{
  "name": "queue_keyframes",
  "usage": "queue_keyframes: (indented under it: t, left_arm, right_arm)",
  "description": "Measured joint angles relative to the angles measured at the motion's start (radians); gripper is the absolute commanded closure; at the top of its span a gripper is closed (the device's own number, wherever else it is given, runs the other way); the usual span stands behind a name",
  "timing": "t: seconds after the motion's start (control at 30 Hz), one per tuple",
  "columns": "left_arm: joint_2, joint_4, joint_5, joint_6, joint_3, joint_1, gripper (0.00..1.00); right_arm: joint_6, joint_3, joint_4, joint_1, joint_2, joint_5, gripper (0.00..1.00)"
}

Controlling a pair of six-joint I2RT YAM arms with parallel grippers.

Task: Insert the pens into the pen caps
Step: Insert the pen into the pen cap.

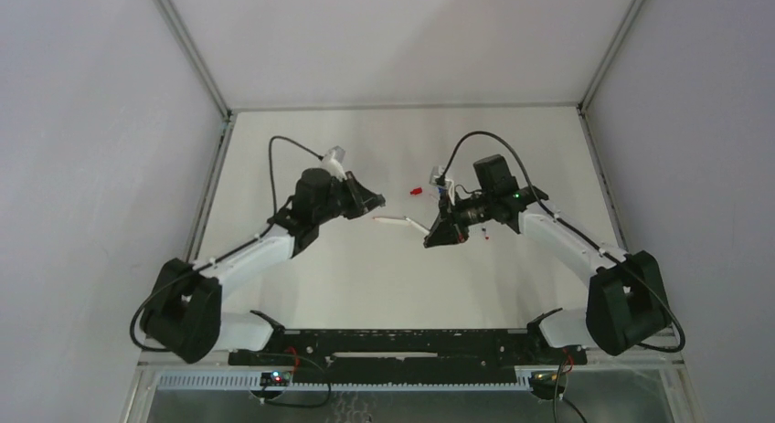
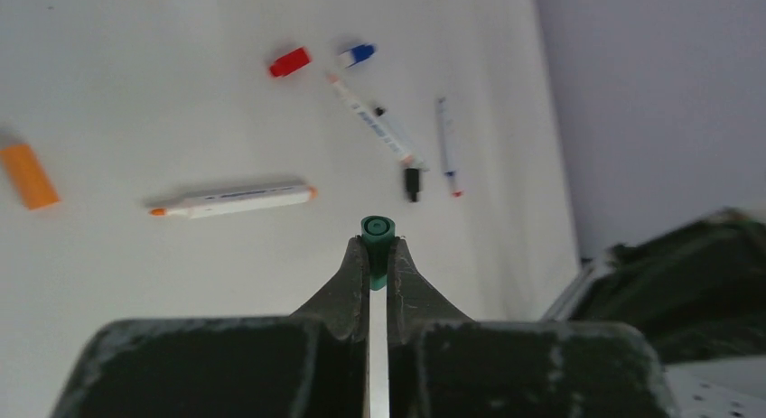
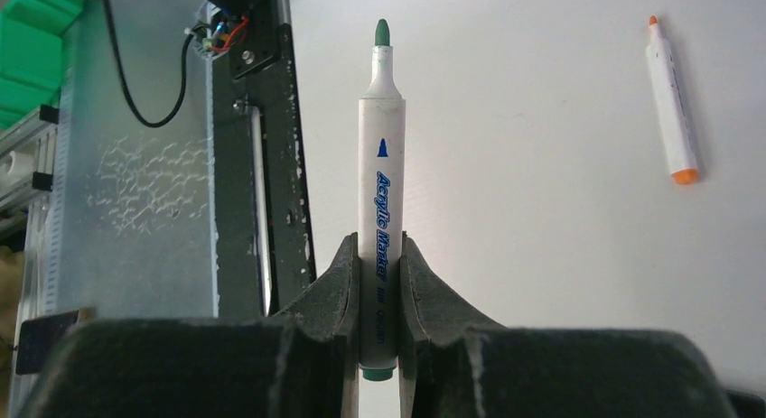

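Note:
My left gripper [image 2: 378, 248] is shut on a green pen cap [image 2: 377, 228], whose open end points toward the camera. My right gripper [image 3: 380, 255] is shut on the barrel of a white pen [image 3: 381, 156] with a green tip pointing outward. From above, the left gripper [image 1: 375, 202] and right gripper [image 1: 429, 242] face each other over mid-table, a short gap apart. An orange-tipped pen [image 2: 233, 199] lies on the table between them. Beyond lie an orange cap [image 2: 29, 175], a red cap [image 2: 289, 62], a blue cap [image 2: 358, 54], a black cap [image 2: 412, 183] and other uncapped pens [image 2: 448, 145].
White walls with metal corner posts [image 1: 196, 58] close in the table on three sides. A black rail [image 1: 402, 341] runs along the near edge between the arm bases. A green bin [image 3: 36, 30] sits off the table beyond that rail.

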Motion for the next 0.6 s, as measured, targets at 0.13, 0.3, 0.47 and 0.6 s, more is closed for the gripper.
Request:
queue_keyframes:
  t: [0.13,0.3,0.47,0.6]
  left_arm:
    - [-0.098,0.196,-0.002,-0.152,-0.14,0.0,1.0]
    - [-0.141,0.396,-0.015,-0.34,-0.269,0.0,1.0]
    - [-0.15,0.513,-0.037,-0.469,-0.334,-0.001,1.0]
    - [-0.162,0.567,-0.045,-0.523,-0.34,-0.004,1.0]
  right_arm:
    - [0.082,-0.005,0.074,0.052,0.035,0.079,1.0]
    - [0.174,-0.021,0.16,0.109,0.047,0.144,1.0]
    - [0.249,-0.026,0.218,0.157,0.05,0.222,1.0]
    - [0.298,-0.026,0.249,0.163,0.051,0.286,1.0]
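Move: The green pen, upheld in the right fingers, has its middle about 9 cm right of the left hand, 8 cm back and perhaps 3 cm higher. For the right hand, the green cap in the left fingertips is some 11 cm to the left, 9 cm ahead and about level. The orange pen lies on the table roughly 15 cm below the left hand, 4 cm ahead and 3 cm right; the red cap, equally low, is 12 cm ahead of that hand and 10 cm right. The green cap, still pinched by the left hand, is lifted about 5 cm and drawn back some 2 cm as the wrist tips its fingers up from a downward slant to nearly level, roughly 30 degrees. The right hand keeps its grip on the green pen and brings it about 4 cm left towards the cap, sinking 2 cm, easing slightly forward late and turning some 10 degrees clockwise. ##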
